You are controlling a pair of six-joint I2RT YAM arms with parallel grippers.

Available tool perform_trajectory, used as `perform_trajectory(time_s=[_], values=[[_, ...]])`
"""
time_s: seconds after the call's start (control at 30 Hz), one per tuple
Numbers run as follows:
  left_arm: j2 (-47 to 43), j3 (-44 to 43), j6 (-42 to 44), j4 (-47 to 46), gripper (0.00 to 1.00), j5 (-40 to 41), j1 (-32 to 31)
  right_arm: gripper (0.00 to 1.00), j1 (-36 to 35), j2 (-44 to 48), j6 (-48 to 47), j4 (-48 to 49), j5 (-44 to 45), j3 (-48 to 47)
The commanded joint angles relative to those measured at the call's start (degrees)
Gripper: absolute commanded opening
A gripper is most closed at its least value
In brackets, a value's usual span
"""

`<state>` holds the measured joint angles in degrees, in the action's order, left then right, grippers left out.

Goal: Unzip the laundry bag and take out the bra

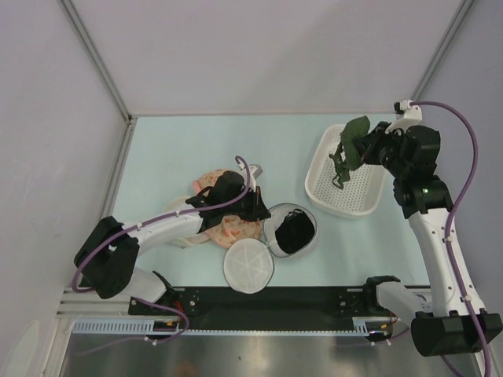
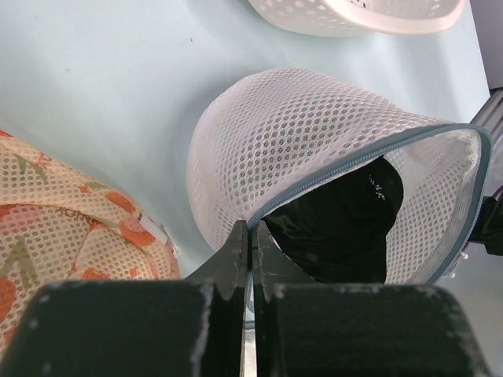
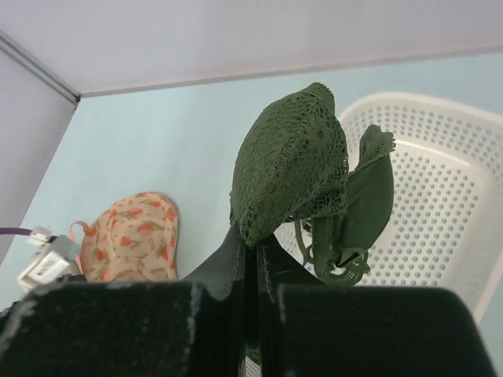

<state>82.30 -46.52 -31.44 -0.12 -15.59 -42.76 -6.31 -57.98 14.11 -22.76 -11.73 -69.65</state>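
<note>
The laundry bag (image 1: 269, 224) lies on its side with its mouth unzipped; its white mesh wall (image 2: 299, 133) and grey-blue zipper rim fill the left wrist view. Its round lid (image 1: 248, 267) lies flapped open toward the near edge. Black soft fabric, the bra (image 2: 338, 228) (image 1: 295, 232), sits inside the mouth. My left gripper (image 1: 258, 208) (image 2: 251, 229) is shut on the bag's zipper rim. My right gripper (image 1: 361, 149) (image 3: 255, 239) is shut on a dark green lace bra (image 3: 291, 165) (image 1: 350, 140), which hangs over the white basket.
The white perforated basket (image 1: 346, 200) (image 3: 440, 204) stands at the back right, under the hanging green bra. A peach floral padded item (image 1: 232, 232) (image 2: 47, 212) (image 3: 134, 236) lies under and beside my left arm. Booth walls close in the left, back and right.
</note>
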Motion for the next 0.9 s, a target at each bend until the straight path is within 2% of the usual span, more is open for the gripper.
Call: perform_trajectory(time_s=[0.0,0.07,0.2,0.33,0.5,0.63,0.77,0.87], values=[[-2.32,-1.47,0.77,-0.85,0.0,0.3,0.49,0.0,4.1,-1.17,2.94,6.23,-7.07,5.29],[-2.23,-1.47,0.77,-0.85,0.0,0.3,0.49,0.0,5.51,-2.57,3.64,6.77,-6.65,7.23],[-1.97,-1.47,0.86,-0.93,0.0,0.21,0.58,0.0,5.69,-4.95,3.12,5.54,1.61,9.88],[-1.62,-1.47,0.86,-0.85,0.0,0.3,0.66,0.0,5.43,-6.27,3.99,6.85,3.55,12.68],[-1.18,-1.82,1.03,-0.93,0.0,0.13,0.75,0.0,2.63,-9.25,4.35,6.86,2.85,14.28],[-1.09,-1.82,1.03,-0.93,0.0,-0.05,0.75,0.02,-0.28,-12.5,4.96,4.05,7.92,14.45],[-1.35,-1.82,1.21,-0.67,0.0,-0.14,0.84,0.76,-0.64,-14.97,8.91,-2.27,15.23,12.17],[-1.62,-1.9,1.38,-0.5,0.0,-0.14,0.84,0.98,-0.64,-14.36,9.53,-2.37,16.82,11.29]])
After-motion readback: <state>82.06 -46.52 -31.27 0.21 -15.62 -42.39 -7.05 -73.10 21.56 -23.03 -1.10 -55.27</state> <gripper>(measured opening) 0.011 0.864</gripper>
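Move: The right gripper, high up, still holds the green bra; the middle of the white basket lies about 9 cm ahead of it, 3 cm to its right and some 31 cm below. The open laundry bag stands roughly 9 cm back and 15 cm to the right gripper's left, also on the table. From the left gripper, shut on the laundry bag's rim, the basket is about 18 cm ahead, 26 cm to the right and 7 cm lower. Lower the right gripper with the bra about 20 cm, nearly straight down towards the near part of the basket, tipping the fingers some 30 degrees downward on the way. Keep them shut for most of the descent, then open them wide while still sinking to let go of the bra. Hold the left gripper still, keeping its pinch on the laundry bag's rim. ##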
